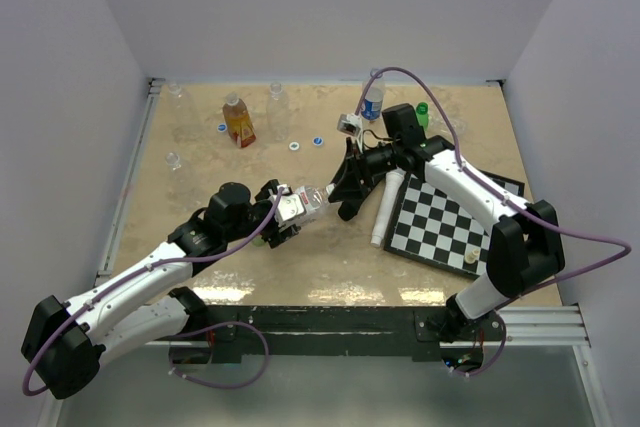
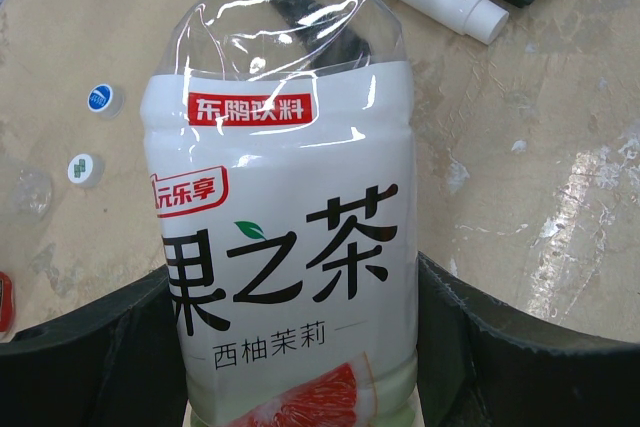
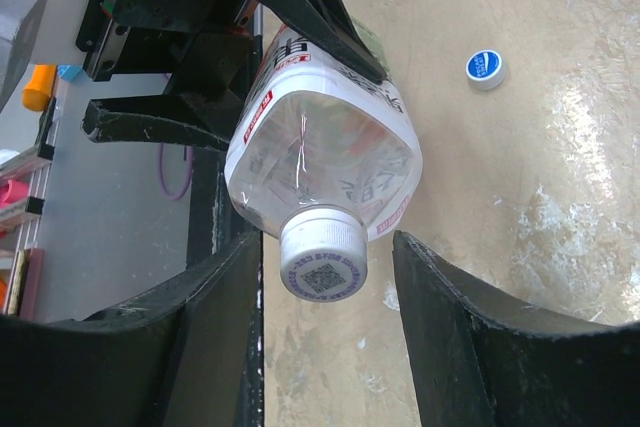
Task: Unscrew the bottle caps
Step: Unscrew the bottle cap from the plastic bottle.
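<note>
A clear bottle [image 2: 290, 247] with a white label and a grapefruit picture lies level above the table, my left gripper [image 2: 295, 272] shut on its body. In the top view this bottle [image 1: 303, 205] points right, toward my right gripper [image 1: 340, 197]. Its white cap [image 3: 322, 262], printed with a code, sits between the right gripper's [image 3: 325, 247] fingers. A gap shows on each side of the cap, so the jaws stand open around it. Further bottles stand at the back: an amber one [image 1: 238, 119] and a blue-labelled one [image 1: 373, 100].
Loose caps [image 1: 295, 146] [image 1: 318, 140] [image 1: 221, 128] lie on the table behind the arms; one blue cap [image 3: 484, 68] shows in the right wrist view. A white tube [image 1: 385, 209] lies beside a chessboard [image 1: 440, 222] on the right. A clear bottle [image 1: 277, 97] stands by the back wall.
</note>
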Robot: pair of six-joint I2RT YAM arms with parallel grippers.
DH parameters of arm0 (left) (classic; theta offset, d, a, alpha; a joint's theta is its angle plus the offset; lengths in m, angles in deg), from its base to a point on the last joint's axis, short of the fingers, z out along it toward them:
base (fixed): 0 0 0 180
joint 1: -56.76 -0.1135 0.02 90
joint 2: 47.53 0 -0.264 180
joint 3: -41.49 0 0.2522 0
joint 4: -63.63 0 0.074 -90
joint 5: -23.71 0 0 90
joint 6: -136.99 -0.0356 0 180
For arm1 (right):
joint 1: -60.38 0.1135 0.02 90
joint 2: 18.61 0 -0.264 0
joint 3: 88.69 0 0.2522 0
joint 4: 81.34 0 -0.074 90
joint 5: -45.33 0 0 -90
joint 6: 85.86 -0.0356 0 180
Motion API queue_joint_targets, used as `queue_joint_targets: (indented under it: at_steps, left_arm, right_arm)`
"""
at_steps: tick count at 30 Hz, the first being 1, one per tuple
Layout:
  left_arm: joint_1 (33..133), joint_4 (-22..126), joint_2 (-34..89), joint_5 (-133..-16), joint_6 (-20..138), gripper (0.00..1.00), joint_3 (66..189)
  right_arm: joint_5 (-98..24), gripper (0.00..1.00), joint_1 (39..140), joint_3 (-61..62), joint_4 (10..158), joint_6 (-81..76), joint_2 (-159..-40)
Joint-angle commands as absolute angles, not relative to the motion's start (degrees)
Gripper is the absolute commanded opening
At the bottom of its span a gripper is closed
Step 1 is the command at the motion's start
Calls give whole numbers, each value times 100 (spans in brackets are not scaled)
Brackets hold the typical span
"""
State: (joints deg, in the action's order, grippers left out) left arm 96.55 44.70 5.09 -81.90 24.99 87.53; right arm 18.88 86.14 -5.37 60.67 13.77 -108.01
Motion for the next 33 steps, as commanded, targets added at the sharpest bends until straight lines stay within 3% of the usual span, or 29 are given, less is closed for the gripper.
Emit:
queue_joint_targets:
  at_steps: [1,8,11,13,17,21,27,33]
  left_arm:
    - [9631,4758,485,-8193,2537,0,8839]
    - [9639,4758,476,-8193,2528,0,8839]
    - [9631,4758,476,-8193,2528,0,8839]
    - [9631,4749,468,-8193,2519,0,8839]
    - [9631,4749,459,-8193,2528,0,8839]
    - [9631,4749,468,-8193,2519,0,8848]
    - [9631,4767,459,-8219,2519,0,8848]
    - [9631,4749,432,-8228,2537,0,8848]
  right_arm:
    - [1879,59,8560,-285,6056,1320,-10545]
    - [1870,54,8525,-285,6073,1311,-10518]
    - [1888,46,8525,-312,6082,1311,-10527]
    - [1879,35,8525,-329,6091,1320,-10518]
    - [1844,1,8525,-338,6082,1477,-10483]
    - [1853,0,8551,-224,5531,2423,-10509]
    - [1520,0,8832,356,3834,5104,-10597]
    - [904,0,9079,-12,3980,7591,-9703]
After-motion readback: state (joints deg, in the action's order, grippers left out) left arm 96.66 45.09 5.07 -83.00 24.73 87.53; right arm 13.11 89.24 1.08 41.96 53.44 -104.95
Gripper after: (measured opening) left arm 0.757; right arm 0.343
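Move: The bottle cap sits right at the right hand's point, between its open fingers and facing them. The microphone head lies on the table 17 cm lower, some 2 cm ahead and 3 cm right. The white tube lies roughly 13 cm right and 3 cm ahead, and the blue loose cap 20 cm ahead and 5 cm left, both as low. From the left hand, which holds the bottle, the cap lies about 9 cm right, 5 cm ahead and 3 cm up. Close the right fingers onto the sides of the bottle cap, then, keeping that pinch, roll the right wrist some 30 degrees counter-clockwise as seen from behind the hand looking at the cap, staying on the spot but for about a centimetre of drift. Keep the left gripper still, with its grip on the bottle body, against the twist. ##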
